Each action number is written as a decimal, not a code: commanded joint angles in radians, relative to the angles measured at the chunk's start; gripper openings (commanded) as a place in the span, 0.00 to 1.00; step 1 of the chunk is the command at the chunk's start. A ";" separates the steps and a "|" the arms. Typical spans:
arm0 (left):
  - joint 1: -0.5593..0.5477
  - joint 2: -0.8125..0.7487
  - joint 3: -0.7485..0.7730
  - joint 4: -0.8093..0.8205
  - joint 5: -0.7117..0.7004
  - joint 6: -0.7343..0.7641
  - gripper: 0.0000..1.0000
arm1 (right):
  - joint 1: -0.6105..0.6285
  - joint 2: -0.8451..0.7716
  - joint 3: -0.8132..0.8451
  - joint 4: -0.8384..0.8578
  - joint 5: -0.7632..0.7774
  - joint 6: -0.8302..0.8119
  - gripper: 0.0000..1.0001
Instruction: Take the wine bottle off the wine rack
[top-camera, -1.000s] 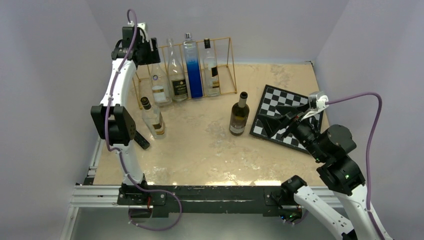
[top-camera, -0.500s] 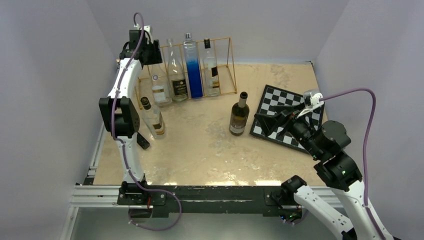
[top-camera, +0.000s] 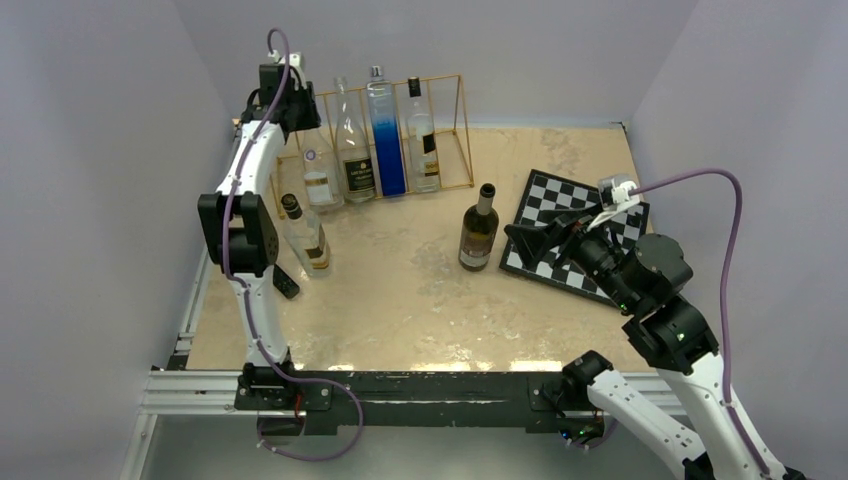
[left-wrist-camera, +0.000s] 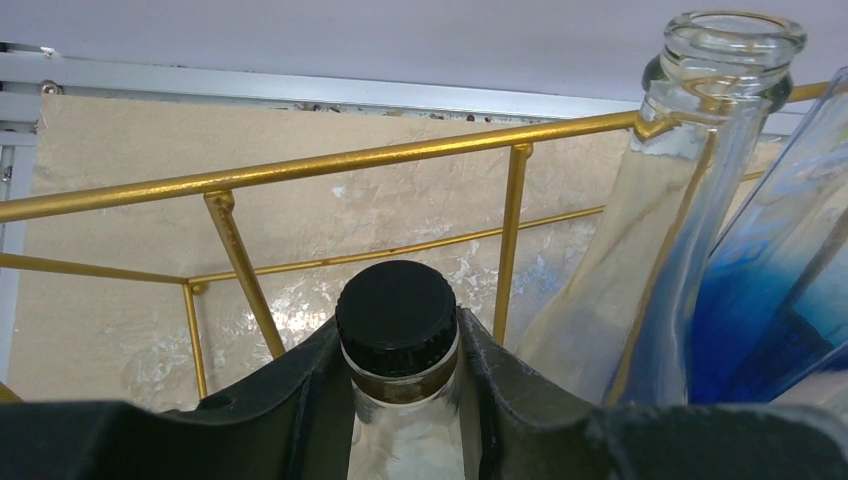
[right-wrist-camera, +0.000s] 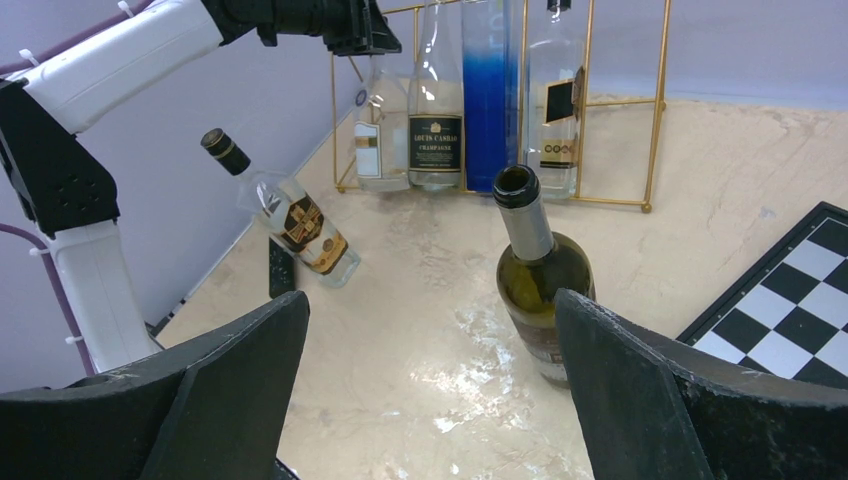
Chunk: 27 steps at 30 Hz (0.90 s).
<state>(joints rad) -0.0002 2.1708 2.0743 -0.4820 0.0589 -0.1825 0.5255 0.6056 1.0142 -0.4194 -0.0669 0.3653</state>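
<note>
The gold wire wine rack (top-camera: 445, 130) stands at the back of the table and holds several upright bottles. My left gripper (top-camera: 290, 105) is at the rack's left end, shut on the neck of the leftmost clear bottle (top-camera: 320, 182). In the left wrist view its fingers (left-wrist-camera: 300, 400) press on both sides of the neck just under the black cap (left-wrist-camera: 398, 315). My right gripper (top-camera: 535, 240) is wide open and empty over the chessboard's left edge. It points at a green wine bottle (top-camera: 479, 232) standing on the table, which also shows in the right wrist view (right-wrist-camera: 540, 285).
A clear bottle with a gold label (top-camera: 308, 240) leans by the left arm. A chessboard (top-camera: 580, 200) lies at the right. In the rack a clear bottle with a dark label (top-camera: 356, 165), a blue bottle (top-camera: 386, 145) and another clear bottle (top-camera: 424, 145) stand to the right of the held one.
My left gripper shifted right and settled over the leftmost bottle's neck. My right gripper moved left toward the green bottle.
</note>
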 joint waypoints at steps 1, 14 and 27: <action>0.000 -0.120 -0.035 0.072 0.026 0.035 0.00 | 0.004 -0.008 0.014 0.030 0.019 0.004 0.97; -0.017 -0.312 -0.108 0.151 0.076 0.051 0.00 | 0.005 -0.041 0.002 0.029 0.024 0.000 0.97; -0.042 -0.509 -0.272 0.281 0.230 0.032 0.00 | 0.005 -0.056 0.018 0.018 0.014 -0.019 0.98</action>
<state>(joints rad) -0.0154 1.8229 1.7962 -0.4545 0.1513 -0.1062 0.5255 0.5667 1.0138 -0.4194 -0.0620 0.3580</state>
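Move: The left fingers already grip the neck of the clear black-capped bottle in the rack; its body's middle is about 10 cm below the hand and 2 back. The champagne bottle stands level, some 9 cm right, and the blue bottle 1 cm farther out, about 16 right. The bottle already set down is roughly 22 cm back, in line sideways. From the right hand, the gripped bottle lies some 38 cm ahead and 38 left. Left hand keeps its neck grip, drawing the bottle back and up about 7 cm each, away from the rack. ##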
